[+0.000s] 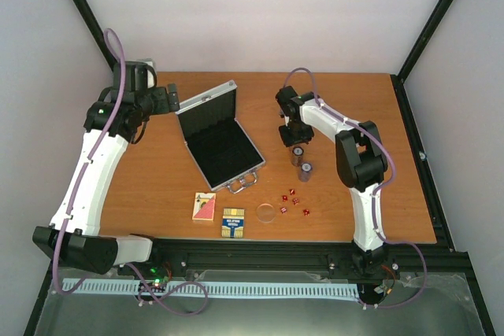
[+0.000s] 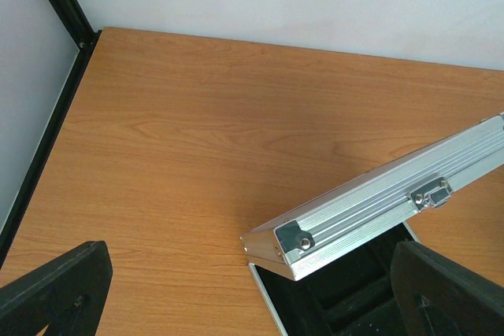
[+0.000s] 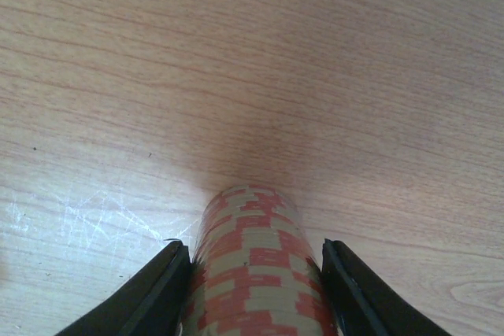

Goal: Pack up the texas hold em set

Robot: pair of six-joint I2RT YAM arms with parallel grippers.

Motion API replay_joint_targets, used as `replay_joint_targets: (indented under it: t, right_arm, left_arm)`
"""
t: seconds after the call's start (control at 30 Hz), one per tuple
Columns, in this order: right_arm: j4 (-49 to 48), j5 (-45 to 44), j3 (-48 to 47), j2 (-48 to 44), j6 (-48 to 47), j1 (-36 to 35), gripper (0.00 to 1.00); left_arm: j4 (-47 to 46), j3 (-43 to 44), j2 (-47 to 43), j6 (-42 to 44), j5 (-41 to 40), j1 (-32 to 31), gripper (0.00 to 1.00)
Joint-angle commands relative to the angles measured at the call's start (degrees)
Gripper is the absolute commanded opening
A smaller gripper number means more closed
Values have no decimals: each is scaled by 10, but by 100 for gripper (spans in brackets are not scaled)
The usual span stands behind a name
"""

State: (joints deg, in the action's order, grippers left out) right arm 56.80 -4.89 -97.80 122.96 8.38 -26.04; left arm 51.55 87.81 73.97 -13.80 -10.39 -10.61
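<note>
The silver case lies open mid-table, black lining up and lid raised. My left gripper hovers open by the lid's far-left corner, its fingers wide apart and holding nothing. My right gripper reaches straight down onto a chip stack. In the right wrist view both fingers press the sides of this red-and-tan stack. Two more chip stacks stand just in front. Near the front edge lie the red-white deck, the blue-yellow deck, the clear disc and several red dice.
Black frame posts and white walls border the wooden table at the back and sides. A black rail runs along the near edge by the arm bases. The case handle points toward the decks.
</note>
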Motion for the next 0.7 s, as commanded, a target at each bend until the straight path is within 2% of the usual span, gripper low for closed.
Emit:
replay_joint_targets:
  t: [0.0, 0.17, 0.27, 0.5, 0.67]
  right_arm:
    - [2, 4, -17, -1, -2, 2, 3]
    - [10, 60, -80, -23, -7, 0, 3]
    - [-17, 98, -93, -45, 6, -7, 3]
    - [-148, 155, -22, -81, 28, -54, 3]
    - [-262, 120, 30, -116, 28, -113, 3]
  left_arm:
    - [12, -6, -4, -7, -8, 1, 100]
    - [10, -13, -5, -9, -1, 2, 100]
    - [9, -15, -6, -9, 5, 1, 100]
    - [8, -27, -8, -6, 12, 1, 100]
    - [7, -36, -12, -8, 15, 1, 100]
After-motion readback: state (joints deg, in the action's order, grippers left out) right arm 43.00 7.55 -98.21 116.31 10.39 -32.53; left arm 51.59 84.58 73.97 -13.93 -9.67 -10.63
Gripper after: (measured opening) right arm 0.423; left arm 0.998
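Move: The chip stack is already between the right fingers; the open case's tray, where it is being taken, lies about 22 cm to that hand's left, some 3 cm nearer the base and about 2 cm lower. The second chip stack stands about 4 cm back and 1 cm right, the third 9 cm back and 3 cm right. From the left hand the tray is roughly 14 cm right, about level fore and aft, and 32 cm below. The chip stack, still pinched between the right fingers, is raised about 7 cm and swept some 11 cm left towards the open case, at first swinging slightly outward, then easing back as the climb levels off. The wrist tilts roughly 25 degrees, fingertips swinging left and a little outward; the grip holds. The empty left hand, wide open, sinks a couple of centimetres. ##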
